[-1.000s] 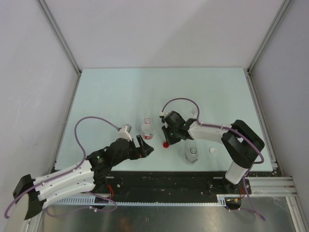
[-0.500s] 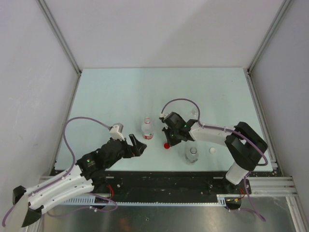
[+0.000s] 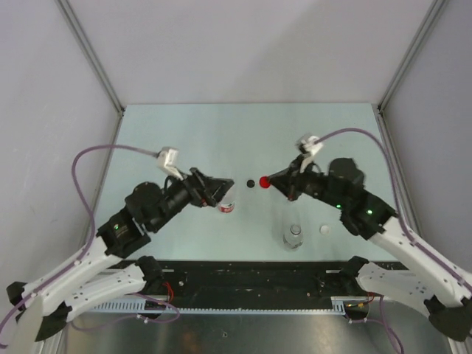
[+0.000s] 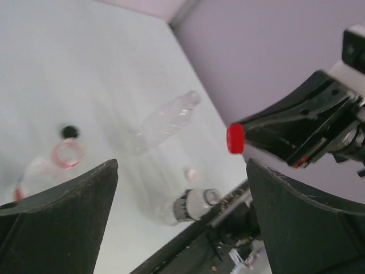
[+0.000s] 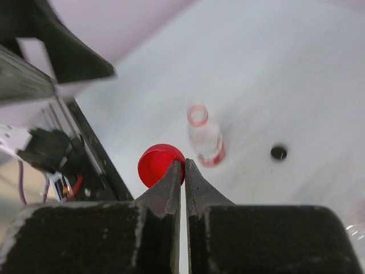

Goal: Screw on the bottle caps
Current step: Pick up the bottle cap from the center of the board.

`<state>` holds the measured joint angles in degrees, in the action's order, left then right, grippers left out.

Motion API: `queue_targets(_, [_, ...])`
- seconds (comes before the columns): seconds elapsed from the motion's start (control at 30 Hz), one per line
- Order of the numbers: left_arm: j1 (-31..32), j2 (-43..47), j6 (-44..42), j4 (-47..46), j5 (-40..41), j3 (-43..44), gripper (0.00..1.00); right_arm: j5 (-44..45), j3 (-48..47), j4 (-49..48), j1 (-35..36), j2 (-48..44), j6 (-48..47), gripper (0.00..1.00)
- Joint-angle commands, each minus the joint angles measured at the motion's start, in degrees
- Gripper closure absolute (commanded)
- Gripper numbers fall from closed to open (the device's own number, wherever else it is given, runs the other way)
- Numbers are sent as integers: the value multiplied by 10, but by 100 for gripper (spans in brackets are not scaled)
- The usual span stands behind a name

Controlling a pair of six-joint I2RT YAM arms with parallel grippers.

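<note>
My right gripper (image 3: 275,181) (image 5: 183,169) is shut on the rim of the red cap (image 3: 264,181) (image 5: 159,165) (image 4: 235,138), holding it in the air above the table. The red-labelled bottle (image 3: 228,206) (image 5: 204,137) (image 4: 63,157) stands upright with its mouth uncapped. My left gripper (image 3: 221,190) (image 4: 182,222) is wide open just beside and above that bottle, with nothing between its fingers. The black cap (image 3: 250,183) (image 5: 278,152) (image 4: 69,132) lies on the table between the two grippers. The whitish cap (image 3: 324,230) (image 4: 193,174) lies near the front right.
A second clear bottle (image 3: 293,236) (image 4: 191,204) stands near the front edge. A third clear bottle (image 4: 165,119) stands upright farther back, mostly hidden under my right arm in the top view. Grey walls enclose the table (image 3: 184,140).
My right gripper closed on the red cap and lifted it up and back off the table. My left arm swung up toward the red-labelled bottle. The black cap has come into view.
</note>
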<state>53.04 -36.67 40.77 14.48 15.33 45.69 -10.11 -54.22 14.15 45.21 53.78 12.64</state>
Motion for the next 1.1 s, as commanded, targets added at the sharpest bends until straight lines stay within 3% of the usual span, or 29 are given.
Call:
queue_targets(0.0, [-47, -73, -36, -98, -229, 63, 1, -134, 16, -108, -50, -70, -22, 100])
queue_targets(0.17, [-100, -92, 36, -302, -471, 25, 0, -249, 24, -212, -65, -98, -9, 100])
queue_targets(0.37, [-104, -120, 91, -428, -582, 5, 1, -324, 24, -288, -64, -90, 22, 100])
queue_targets(0.57, [-103, -130, 109, -462, -592, -14, 4, -360, 24, -355, -51, -50, 52, 100])
queue_targets(0.73, [-99, -156, 128, -473, -608, -11, 14, -360, 24, -393, -42, -25, 60, 100])
queue_targets(0.87, [-98, -159, 133, -480, -613, -15, 23, -358, 24, -393, -43, -20, 58, 100])
queue_targets(1.07, [-99, -146, 134, -485, -606, -25, 27, -365, 24, -374, -43, -16, 53, 100])
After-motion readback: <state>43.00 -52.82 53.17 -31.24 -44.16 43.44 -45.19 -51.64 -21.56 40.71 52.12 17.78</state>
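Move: The red cap, already pinched in the right fingertips, hangs some 14 cm to the right of the open left hand and about 5 cm below it, level with it fore and aft. Seen from the right hand, the left gripper's fingers are about 13 cm left and 5 cm up. Down on the table, the black cap lies roughly 16 cm ahead and 4 cm left of the right hand, the red-label bottle about 7 cm ahead and 13 cm left, both far below. The red cap, kept pinched in the right fingertips, is lifted about 12 cm and drawn back some 7 cm as the right hand swings counter-clockwise to point left. The left hand meets it, going right, back and up, about 8 cm each, turning clockwise some 50 degrees to point right; its fingers close by about a quarter around the cap, with no contact visible. ##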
